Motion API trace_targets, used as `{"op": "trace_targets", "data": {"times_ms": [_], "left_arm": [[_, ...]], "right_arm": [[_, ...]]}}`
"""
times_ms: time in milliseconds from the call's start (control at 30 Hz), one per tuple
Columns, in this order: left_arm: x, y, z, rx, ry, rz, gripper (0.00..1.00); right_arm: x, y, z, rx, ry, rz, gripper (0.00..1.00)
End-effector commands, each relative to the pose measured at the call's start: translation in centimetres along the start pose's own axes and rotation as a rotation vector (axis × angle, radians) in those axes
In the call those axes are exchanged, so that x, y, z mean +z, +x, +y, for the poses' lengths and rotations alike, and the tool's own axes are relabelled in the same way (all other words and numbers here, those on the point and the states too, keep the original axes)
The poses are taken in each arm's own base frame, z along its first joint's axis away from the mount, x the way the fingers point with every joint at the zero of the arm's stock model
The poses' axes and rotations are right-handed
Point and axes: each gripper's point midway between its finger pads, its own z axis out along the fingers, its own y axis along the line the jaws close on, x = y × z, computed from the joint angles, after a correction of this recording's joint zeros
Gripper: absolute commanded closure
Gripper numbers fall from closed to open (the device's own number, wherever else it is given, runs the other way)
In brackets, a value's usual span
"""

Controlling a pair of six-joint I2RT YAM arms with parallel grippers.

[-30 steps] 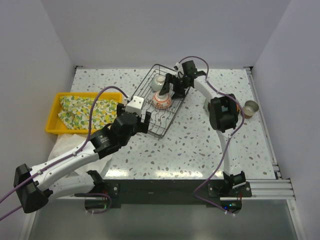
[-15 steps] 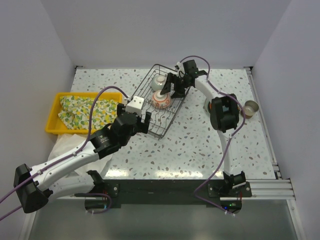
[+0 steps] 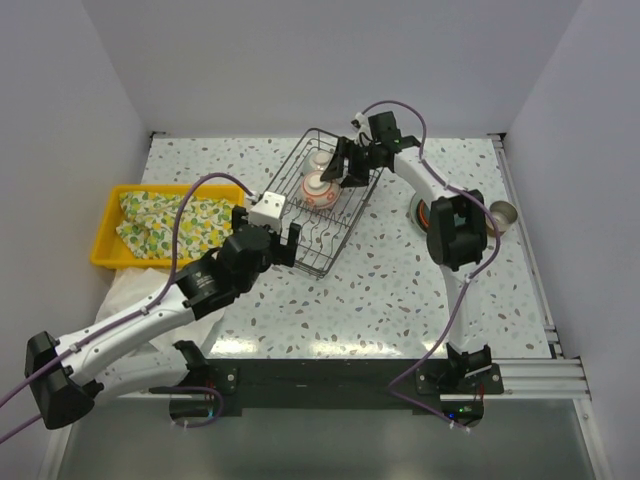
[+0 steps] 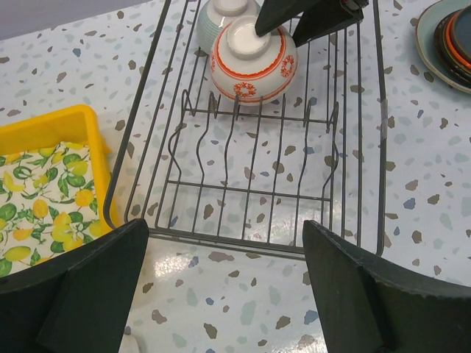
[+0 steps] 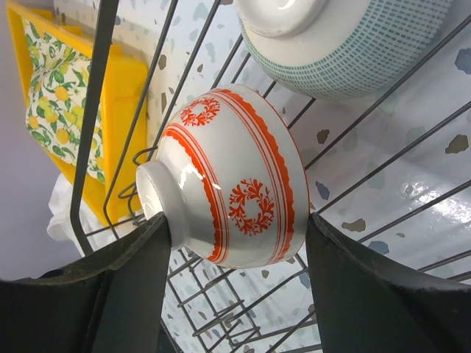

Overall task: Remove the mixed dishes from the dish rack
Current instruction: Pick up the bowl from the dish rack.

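The dish rack is a black wire basket at mid table. At its far end, a red-patterned white bowl sits foot up and tilted. My right gripper is shut on it, one finger on the foot and the other at the rim. A celadon bowl sits upside down just beyond it. My left gripper stands open and empty over the rack's near edge.
A stack of plates lies right of the rack, mostly hidden by the right arm in the top view. A beige cup lies at the far right. A yellow tray holding a lemon-print cloth is at the left.
My right gripper's jaws have closed in onto the red-patterned bowl, and the bowl has shifted a little toward the far end of the rack. The left arm has barely moved.
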Motion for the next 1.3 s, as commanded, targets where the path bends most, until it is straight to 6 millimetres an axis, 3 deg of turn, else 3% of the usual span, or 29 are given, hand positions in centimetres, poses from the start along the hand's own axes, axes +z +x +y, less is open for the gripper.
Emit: {"op": "trace_targets", "data": {"times_ms": [0,367,467,767,1033,1267], "left_arm": [[-0.6,-2.0,0.2,-0.067,0.001,-0.060,0.09],[0.1,-1.6,-0.6,-0.096,0.027,-0.043,0.09],[0.5,-1.7,-0.7,-0.127,0.042,-0.039,0.09],[2.6,-2.9,0.4,-0.250,0.085,-0.013,0.09],[4.5,-4.0,1.7,-0.220,0.114,-0.004,0.09],[5.7,-5.8,1.2,-0.061,0.364,-0.071,0.07]], "right_arm": [[-3.5,-2.4,4.5,-0.097,-0.064,-0.111,0.81],[-7.2,-2.5,4.9,-0.354,0.123,-0.220,0.83],[-7.5,-1.5,3.8,-0.417,0.211,-0.220,0.84],[-10.9,0.5,5.1,-0.645,0.352,-0.289,0.85],[-13.9,2.5,8.1,-0.852,0.257,-0.363,0.87],[-15.1,5.3,10.2,-0.928,0.104,-0.362,0.91]]}}
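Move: The red-patterned bowl is already in the right hand's grip, its middle about 3 cm left, 1 cm back and 1 cm below the hand point. The green bowl sits some 7 cm ahead, 4 cm left and 6 cm below. The rack's right rail is level with the hand, roughly 8 cm right and 3 cm lower; the plate stack is some 27 cm right, 3 cm back and 9 cm below. From the left hand, the red-patterned bowl is about 20 cm ahead, 12 cm right and 10 cm lower. Back and up at once, drifting right towards the rack's right rail, the right arm carries the red-patterned bowl some 15 cm away from the green bowl. It keeps its pinch across foot and rim while the wrist rolls nearly 50 degrees, counter-clockwise seen from behind the hand. After a short wait the left hand, open and empty, moves about 6 cm forward over the rack's near half. ##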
